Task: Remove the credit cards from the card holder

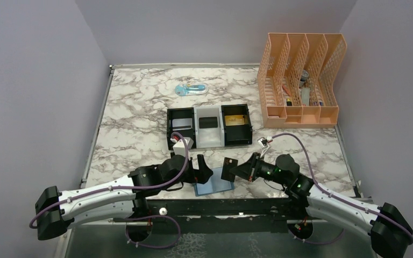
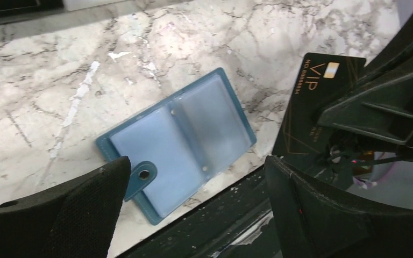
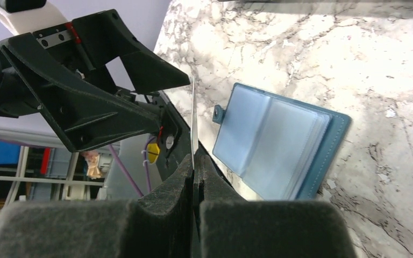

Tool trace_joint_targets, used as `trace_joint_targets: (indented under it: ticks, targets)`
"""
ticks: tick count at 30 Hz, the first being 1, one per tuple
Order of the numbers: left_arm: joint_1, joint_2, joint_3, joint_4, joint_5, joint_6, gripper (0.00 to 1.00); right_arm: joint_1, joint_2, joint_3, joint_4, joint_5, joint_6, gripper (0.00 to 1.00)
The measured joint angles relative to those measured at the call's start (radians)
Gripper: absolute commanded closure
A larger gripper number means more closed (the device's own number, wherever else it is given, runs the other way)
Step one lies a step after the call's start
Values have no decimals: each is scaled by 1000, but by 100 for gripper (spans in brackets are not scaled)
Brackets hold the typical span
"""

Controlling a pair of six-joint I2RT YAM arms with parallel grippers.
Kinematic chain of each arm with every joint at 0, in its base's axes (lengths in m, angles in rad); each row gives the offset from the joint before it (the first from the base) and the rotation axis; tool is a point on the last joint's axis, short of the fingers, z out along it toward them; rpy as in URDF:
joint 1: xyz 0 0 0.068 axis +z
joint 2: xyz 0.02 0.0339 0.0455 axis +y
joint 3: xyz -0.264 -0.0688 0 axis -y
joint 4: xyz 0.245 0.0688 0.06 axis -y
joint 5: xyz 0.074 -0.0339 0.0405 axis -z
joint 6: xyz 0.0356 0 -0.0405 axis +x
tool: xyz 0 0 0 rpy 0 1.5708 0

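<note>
The teal-blue card holder [image 1: 214, 186] lies open on the marble close to the table's front edge, its pale blue sleeves facing up [image 2: 177, 141] [image 3: 279, 142]. My right gripper [image 1: 238, 170] [image 3: 195, 173] is shut on a black VIP credit card [image 1: 229, 169] [image 2: 313, 105], held upright just above and to the right of the holder; the right wrist view shows that card edge-on [image 3: 193, 121]. My left gripper [image 1: 203, 171] [image 2: 196, 196] hovers over the holder's far left corner, open, with nothing between its fingers.
A black-and-white three-compartment tray [image 1: 196, 141] stands behind the grippers with a card in each compartment. A peach file organiser [image 1: 301, 80] fills the back right. A small blue object [image 1: 189, 89] lies at the back. The dark front rail [image 2: 231, 226] runs just below the holder.
</note>
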Motion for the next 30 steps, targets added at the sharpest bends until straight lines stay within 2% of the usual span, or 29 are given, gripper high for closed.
trace_joint_targets:
  ticks: [5, 9, 18, 25, 30]
  targets:
    - [40, 1, 2, -47, -12, 25, 1, 0, -9, 20, -66, 32, -24, 99]
    - [116, 1, 2, -64, 6, 54, 1, 0, -12, 51, -122, 56, -56, 99]
    - [391, 9, 2, -55, 169, 128, 1, 0, 16, 145, -243, 137, -168, 99]
    - [600, 23, 14, -79, 259, 179, 1, 1, 77, 332, -398, 358, -334, 99]
    - [767, 26, 80, -127, 326, 218, 1, 1, 168, 443, -432, 486, -463, 99]
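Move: Right hand holds the black card upright, with the right black box (yellow card inside) some 15 cm ahead, 2 cm to its right and 8 cm lower. The white box lies about 15 cm ahead and 8 cm left; the card holder 5 cm back and 6 cm left. From the open left hand, the right black box is about 13 cm ahead and 10 cm right, the left black box 12 cm ahead and 9 cm left. Keep the right fingers shut on the black card and carry it about 10 cm forward towards the right black box, slowly at first, then faster, rising and easing right late on while the fingers swing clockwise and dip. Bring the open, empty left gripper away from the card holder, forward and left towards the left black box, turning it some 20 degrees counter-clockwise. ##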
